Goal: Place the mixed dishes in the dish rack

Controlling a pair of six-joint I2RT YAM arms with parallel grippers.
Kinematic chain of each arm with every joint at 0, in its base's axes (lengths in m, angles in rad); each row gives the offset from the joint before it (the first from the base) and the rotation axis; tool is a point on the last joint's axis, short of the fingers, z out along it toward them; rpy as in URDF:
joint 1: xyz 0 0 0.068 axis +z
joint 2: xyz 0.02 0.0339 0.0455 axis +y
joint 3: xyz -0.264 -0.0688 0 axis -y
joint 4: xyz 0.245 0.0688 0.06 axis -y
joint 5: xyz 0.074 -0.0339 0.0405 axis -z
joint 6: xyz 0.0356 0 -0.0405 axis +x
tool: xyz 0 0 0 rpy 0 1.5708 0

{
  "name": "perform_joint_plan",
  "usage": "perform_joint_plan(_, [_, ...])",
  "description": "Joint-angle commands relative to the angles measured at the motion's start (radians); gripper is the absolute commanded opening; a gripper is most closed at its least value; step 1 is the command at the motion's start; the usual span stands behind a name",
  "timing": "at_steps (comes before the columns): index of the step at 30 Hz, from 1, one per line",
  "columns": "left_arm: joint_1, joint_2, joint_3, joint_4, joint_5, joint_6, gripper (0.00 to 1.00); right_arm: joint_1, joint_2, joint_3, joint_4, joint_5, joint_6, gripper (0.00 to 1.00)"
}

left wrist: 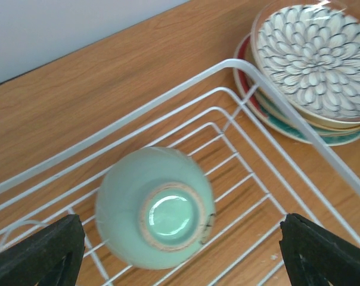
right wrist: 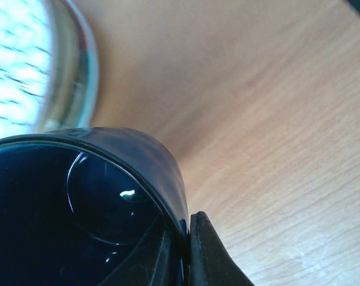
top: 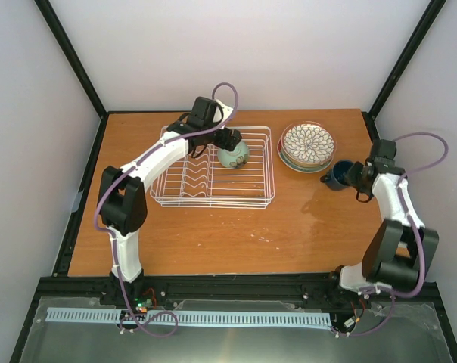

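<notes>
The pale-green cup [top: 234, 155] [left wrist: 153, 208] lies bottom-up inside the white wire dish rack [top: 213, 203] [left wrist: 275, 95], at its right end. My left gripper [top: 228, 142] [left wrist: 183, 250] hovers over it, open; both fingers [left wrist: 49, 250] stand wide of the cup and touch nothing. The dark blue mug [top: 337, 176] [right wrist: 78, 202] is held above the table right of the rack. My right gripper [top: 355, 174] [right wrist: 185, 238] is shut on its wall, one finger inside and one finger [right wrist: 213, 253] outside. The white petal-patterned plate [top: 308, 142] [left wrist: 314, 59] [right wrist: 19, 65] tops a stack of plates between rack and mug.
The wavy plate dividers [top: 197, 170] fill the rack's left and middle part. Bare wooden table [top: 236, 242] stretches in front of the rack. A black frame post [top: 77, 68] and pale walls close in the table's back and sides.
</notes>
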Motion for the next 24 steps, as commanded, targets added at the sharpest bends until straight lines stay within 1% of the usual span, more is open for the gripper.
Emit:
perform_joint_plan(1, [0.001,-0.031,0.046,0.000,0.204,-0.046,0.89,-0.004,-0.224,-0.032,0.193,-0.128,0.007,0.03])
perform_joint_plan(4, [0.003,-0.081,0.013,0.037,0.356,-0.096,0.80,-0.004,-0.334,-0.105,0.358,-0.247,0.026,0.03])
perform_joint_plan(7, [0.005,-0.120,-0.039,0.098,0.534,-0.177,0.74,-0.003,-0.401,-0.202,0.567,-0.425,0.086,0.03])
perform_joint_plan(9, [0.008,-0.137,-0.082,0.165,0.666,-0.258,0.70,0.001,-0.416,-0.281,0.767,-0.543,0.150,0.03])
perform_joint_plan(11, [0.009,-0.148,-0.120,0.259,0.788,-0.337,0.68,0.012,-0.408,-0.358,0.995,-0.632,0.213,0.03])
perform_joint_plan(13, [0.009,-0.160,-0.152,0.338,0.854,-0.409,0.68,0.031,-0.376,-0.403,1.180,-0.698,0.265,0.03])
perform_joint_plan(14, [0.009,-0.166,-0.175,0.378,0.882,-0.440,0.68,0.044,-0.356,-0.423,1.299,-0.728,0.290,0.03])
perform_joint_plan(16, [0.009,-0.176,-0.191,0.418,0.919,-0.491,0.69,0.072,-0.333,-0.462,1.471,-0.748,0.330,0.03])
perform_joint_plan(20, [0.009,-0.174,-0.238,0.484,0.968,-0.584,0.70,0.122,-0.282,-0.501,1.733,-0.743,0.385,0.03])
perform_joint_plan(24, [0.009,-0.184,-0.316,0.638,0.997,-0.714,0.67,0.177,-0.175,-0.502,2.004,-0.727,0.470,0.03])
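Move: The right hand has the mug by its right-hand wall, the mug's middle about 4 cm left of and 3 below the fingers. From that hand the open left gripper lies some 37 cm left, 11 ahead and 10 higher; the plate stack is 13 left, 13 ahead, 7 below, and the dish rack's middle 43 left, 6 ahead, 7 below. For the left hand, the mug is 33 cm right, 11 back and 13 below; the green bowl sits 13 below, almost underneath. Still pinching the mug's wall, the right fingers carry it about 17 cm up and 15 cm left towards the left gripper, climbing steeply first, while the wrist swings up from steeply down to near level and turns left. The left hand draws back some 12 cm, rising 8 and shifting 7 right, its fingers swinging round to point right towards the mug and closing partway. ##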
